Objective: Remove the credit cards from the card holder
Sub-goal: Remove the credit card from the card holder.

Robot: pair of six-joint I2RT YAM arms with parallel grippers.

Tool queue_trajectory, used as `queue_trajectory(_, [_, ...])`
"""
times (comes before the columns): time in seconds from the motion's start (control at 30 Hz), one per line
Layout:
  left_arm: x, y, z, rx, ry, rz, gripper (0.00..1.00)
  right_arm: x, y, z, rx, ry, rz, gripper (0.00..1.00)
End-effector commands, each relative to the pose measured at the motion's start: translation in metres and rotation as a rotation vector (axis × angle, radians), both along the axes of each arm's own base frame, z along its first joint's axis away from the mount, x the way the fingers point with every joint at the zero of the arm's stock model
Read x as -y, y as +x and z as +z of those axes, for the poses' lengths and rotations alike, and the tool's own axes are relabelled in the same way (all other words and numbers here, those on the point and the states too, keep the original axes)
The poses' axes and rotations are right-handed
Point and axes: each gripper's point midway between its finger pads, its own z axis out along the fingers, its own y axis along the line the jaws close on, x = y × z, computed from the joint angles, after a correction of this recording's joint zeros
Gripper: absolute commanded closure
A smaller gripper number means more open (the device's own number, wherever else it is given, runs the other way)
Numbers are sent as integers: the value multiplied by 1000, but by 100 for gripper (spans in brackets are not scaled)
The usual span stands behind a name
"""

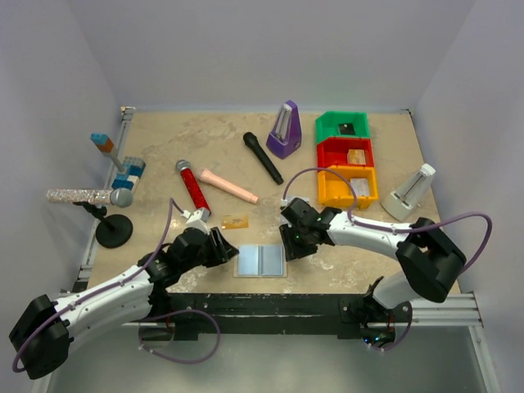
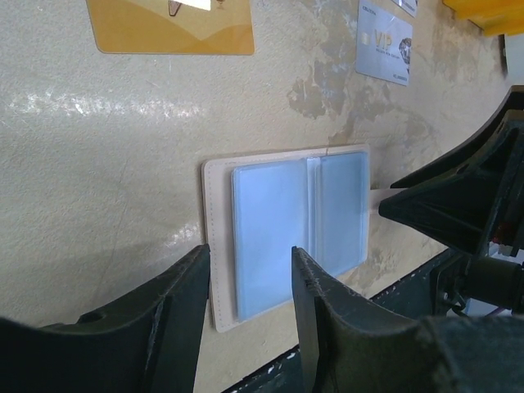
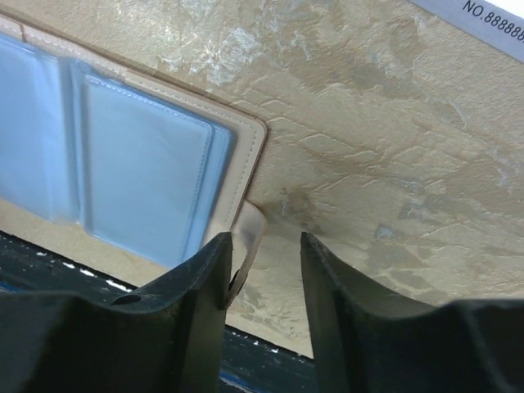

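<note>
The card holder [image 1: 260, 260] lies open and flat near the table's front edge, its light blue panels [image 2: 286, 233] facing up inside a tan border. My left gripper [image 1: 223, 248] stands open at its left side, and the holder's edge shows between the fingers [image 2: 250, 270]. My right gripper [image 1: 291, 246] is open at the holder's right side. The snap tab [image 3: 250, 237] curls up between its jaws [image 3: 264, 254] and leans on the left finger. An orange-tan credit card [image 2: 170, 24] and a silver credit card [image 2: 384, 45] lie on the table beyond the holder. Another pale card [image 3: 483, 16] shows at a corner.
Behind the holder lie a red microphone [image 1: 193, 185], a pink tube [image 1: 229, 185] and a black microphone [image 1: 263, 157]. A purple metronome [image 1: 284, 131] and green [image 1: 342, 127], red [image 1: 346, 152] and yellow [image 1: 349, 187] bins stand at the back right. A microphone stand [image 1: 114, 231] is at the left.
</note>
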Motion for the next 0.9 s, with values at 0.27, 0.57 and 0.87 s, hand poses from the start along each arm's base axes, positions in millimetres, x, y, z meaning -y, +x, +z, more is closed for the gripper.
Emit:
queue_trajectory(0.27, [11, -3, 9, 12, -64, -37, 52, -7, 8, 6, 48, 42, -4, 100])
queue_trajectory(0.57, [21, -10, 14, -3, -110, -84, 49, -20, -6, 29, 65, 223, -6, 100])
queue_trajectory(0.87, [29, -11, 13, -7, -105, -110, 49, -26, -14, 43, 66, 296, -6, 100])
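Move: The tab on the card holder's right edge lies almost between my right fingertips, about 1 cm to their left and 1 cm below. The open card holder's middle is some 9 cm left of that hand, level fore and aft; the VIP card lies about 13 cm ahead. From my left hand, the card holder's middle is about 9 cm right, 2 cm back and 4 cm below, while the gold card lies roughly 10 cm straight ahead. I shut my right fingers on the tab at the card holder's right edge, then keep that pinch and raise it about 3 cm, easing slightly left and back while the wrist tilts over 10 degrees so the fingers point more to the left. My left hand, still half open, drifts some 2 cm right and back, in over the holder's left sleeve. ##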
